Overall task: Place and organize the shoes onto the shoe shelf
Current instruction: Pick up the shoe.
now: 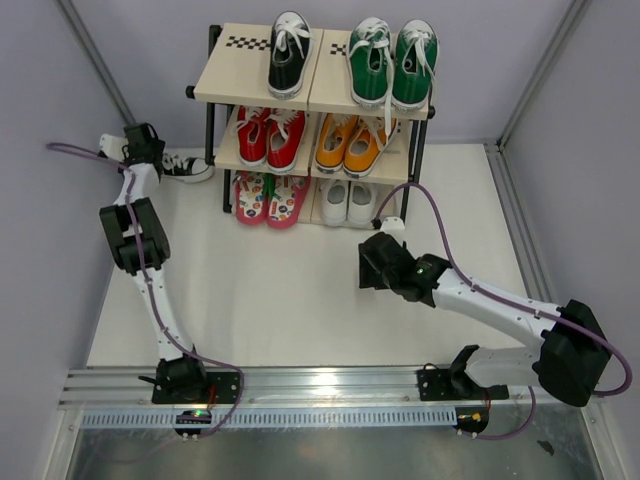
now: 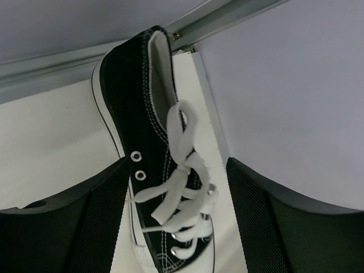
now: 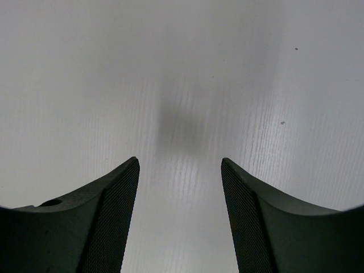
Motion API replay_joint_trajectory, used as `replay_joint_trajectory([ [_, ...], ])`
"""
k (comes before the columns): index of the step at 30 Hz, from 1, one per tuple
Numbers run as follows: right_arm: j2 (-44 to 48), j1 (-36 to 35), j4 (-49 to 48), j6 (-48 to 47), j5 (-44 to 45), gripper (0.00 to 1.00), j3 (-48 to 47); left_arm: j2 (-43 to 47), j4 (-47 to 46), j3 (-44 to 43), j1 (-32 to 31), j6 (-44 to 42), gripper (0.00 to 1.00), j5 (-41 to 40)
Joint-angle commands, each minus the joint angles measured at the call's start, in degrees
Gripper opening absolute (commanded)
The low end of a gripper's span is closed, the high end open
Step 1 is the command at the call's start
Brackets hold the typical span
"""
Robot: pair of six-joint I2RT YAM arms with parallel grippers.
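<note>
The shoe shelf (image 1: 226, 86) stands at the back. Its top tier holds one black white-laced sneaker (image 1: 288, 55) and the green pair (image 1: 392, 62). The pink flip-flops (image 1: 270, 198) and the small white shoes (image 1: 348, 202) sit on the bottom tier. The other black sneaker (image 1: 190, 167) lies on the table left of the shelf, by the wall. My left gripper (image 1: 160, 158) is open, its fingers either side of this sneaker's (image 2: 142, 131) laced front in the left wrist view (image 2: 177, 165). My right gripper (image 1: 375, 262) is open and empty over bare table (image 3: 179, 170).
A red pair (image 1: 270, 135) and an orange pair (image 1: 352, 143) fill the middle tier. Grey walls close in at the left and the back, with a metal corner rail (image 2: 227, 17) just past the sneaker. The right arm's cable (image 1: 420, 195) loops in front of the shelf's right leg.
</note>
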State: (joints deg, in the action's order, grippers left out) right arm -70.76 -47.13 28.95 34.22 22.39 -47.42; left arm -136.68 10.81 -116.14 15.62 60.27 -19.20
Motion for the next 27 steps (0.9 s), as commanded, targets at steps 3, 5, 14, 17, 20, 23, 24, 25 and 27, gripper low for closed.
replay_joint_trajectory([
  [3,-1.39,0.11,-0.39,0.85,1.69,0.64,-2.41,-3.24,-5.44,-1.72,0.03,6.35,0.70,-3.12],
  [5,-1.66,0.11,-0.12,0.85,1.60,0.64,-2.59,-4.20,-6.85,-1.81,0.12,6.61,0.71,-3.21],
  [14,-2.89,0.20,-0.04,1.03,1.43,0.64,-3.21,-11.76,-1.59,-14.63,0.12,5.30,0.67,0.83],
  [17,-2.89,0.20,-0.12,1.20,1.34,0.64,-3.21,-14.13,2.63,-17.19,0.12,5.73,0.62,1.71],
  [20,-2.89,0.20,-0.21,1.38,1.34,0.64,-3.21,-14.58,6.15,-16.93,0.03,5.13,0.52,3.02],
  [23,-2.72,0.20,-0.47,1.12,1.16,0.64,-3.03,-14.32,7.73,-16.58,0.03,3.20,0.38,5.48],
  [24,-2.71,0.20,-0.47,0.94,1.16,0.64,-3.03,-14.31,8.00,-16.58,0.03,2.93,0.35,6.19],
  [25,-2.71,0.20,-0.56,0.85,1.08,0.64,-2.94,-14.23,8.26,-16.67,0.11,2.49,0.30,6.80],
  [27,-2.71,0.20,-0.82,0.50,0.90,0.64,-3.03,-14.05,8.18,-16.58,0.03,0.82,0.20,7.95],
])
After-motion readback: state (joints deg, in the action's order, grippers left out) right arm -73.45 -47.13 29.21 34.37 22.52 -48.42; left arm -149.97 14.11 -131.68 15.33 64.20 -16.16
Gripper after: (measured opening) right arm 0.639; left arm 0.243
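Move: The black-and-white shoe lies in the far left corner, its middle about 4 cm ahead of the left hand, 1 cm to its left and 6 cm below. The shelf's left end is some 16 cm to the right and 4 cm back from the hand; the pink floral shoes on its bottom deck are around 28 cm right and 7 cm back. From the right hand the black shoe is roughly 40 cm ahead and 48 cm left. Sink the left gripper, fingers apart, about 4 cm onto the black shoe's laces, then reach some 4 cm forward along the laced front, rising slightly before settling again. Keep the wrist nearly as it is, close the fingers most of the way and pinch the laces between the tips. ##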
